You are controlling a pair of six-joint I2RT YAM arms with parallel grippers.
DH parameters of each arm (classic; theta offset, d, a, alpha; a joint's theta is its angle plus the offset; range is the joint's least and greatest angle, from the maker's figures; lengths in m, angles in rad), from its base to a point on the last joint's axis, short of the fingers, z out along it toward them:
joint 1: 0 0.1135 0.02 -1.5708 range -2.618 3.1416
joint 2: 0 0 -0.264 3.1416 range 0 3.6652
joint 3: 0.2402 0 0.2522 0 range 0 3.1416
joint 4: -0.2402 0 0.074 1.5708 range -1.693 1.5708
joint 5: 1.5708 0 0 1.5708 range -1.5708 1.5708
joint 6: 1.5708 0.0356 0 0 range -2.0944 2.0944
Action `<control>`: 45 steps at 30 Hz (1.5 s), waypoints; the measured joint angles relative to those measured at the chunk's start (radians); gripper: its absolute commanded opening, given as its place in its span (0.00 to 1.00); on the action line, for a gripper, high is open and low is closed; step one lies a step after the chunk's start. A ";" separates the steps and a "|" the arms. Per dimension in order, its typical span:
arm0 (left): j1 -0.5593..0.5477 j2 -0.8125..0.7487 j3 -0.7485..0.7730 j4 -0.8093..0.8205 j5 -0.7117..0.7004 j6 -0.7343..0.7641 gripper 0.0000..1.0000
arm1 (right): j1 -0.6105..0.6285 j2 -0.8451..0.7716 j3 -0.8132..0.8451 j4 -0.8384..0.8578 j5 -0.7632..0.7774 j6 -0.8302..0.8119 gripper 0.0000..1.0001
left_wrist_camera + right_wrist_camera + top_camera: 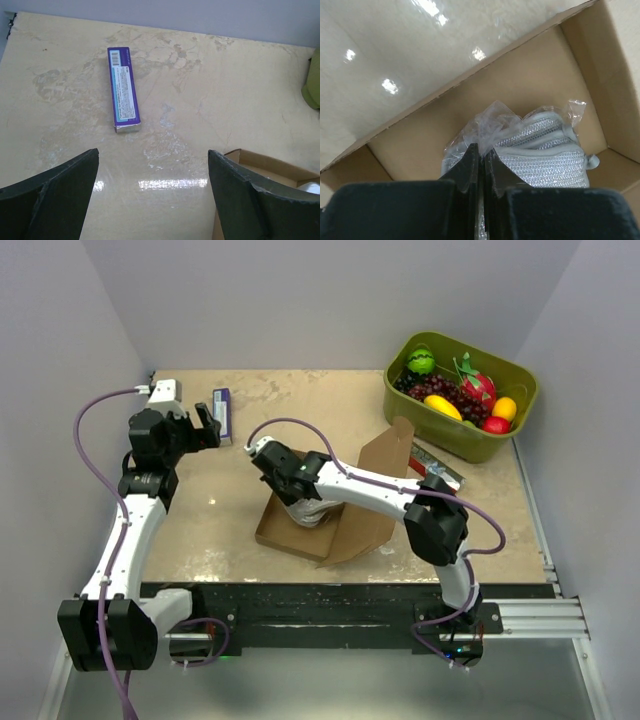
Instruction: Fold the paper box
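The paper box (277,531) is brown cardboard lying open mid-table, with a tall flap (385,465) standing up on its right side. Inside it rests a clear plastic bag (540,145) holding a folded grey mesh item. My right gripper (481,150) reaches down into the box (470,110) and is shut on the crumpled top of that bag (312,512). My left gripper (152,152) hangs open over bare table at the far left, empty, and a corner of the box (265,162) shows beside its right finger. In the top view the left gripper (210,425) is well apart from the box.
A purple carton (122,90) lies flat on the table ahead of the left gripper, also seen as the purple carton (222,412). An olive-green bin (462,425) of toy fruit stands at the back right. A flat silver packet (437,466) lies behind the box's raised flap.
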 measured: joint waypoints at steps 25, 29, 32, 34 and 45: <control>-0.042 0.061 -0.063 0.039 0.179 -0.032 0.91 | -0.010 -0.264 0.048 -0.084 0.020 0.094 0.99; -0.166 0.120 -0.075 0.009 0.202 -0.017 0.91 | -0.101 -0.450 0.055 -0.106 0.018 0.164 0.99; -0.240 0.166 -0.077 -0.012 0.217 -0.003 0.90 | -0.269 -0.589 0.010 -0.149 0.030 0.206 0.99; -0.266 0.201 -0.076 -0.026 0.219 0.003 0.89 | -0.373 -0.658 -0.019 -0.198 0.068 0.223 0.99; -0.309 0.257 -0.076 -0.065 0.192 0.021 0.89 | -0.458 -0.859 -0.183 -0.369 0.096 0.306 0.98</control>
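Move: The right hand pinches the bag of mitts near the paper box's left wall; the box tray's middle lies some 3 cm back, 4 cm right and 4 cm below. Its raised lid stands about 20 cm to the right, level with this hand; the red packet lies roughly 36 cm right and 6 cm ahead. From the left hand, the box tray is about 11 cm back, 23 cm right and 20 cm below. Right fingers release bagged mitts, rise and swing about 28 cm right; left hand goes right, down towards box. ##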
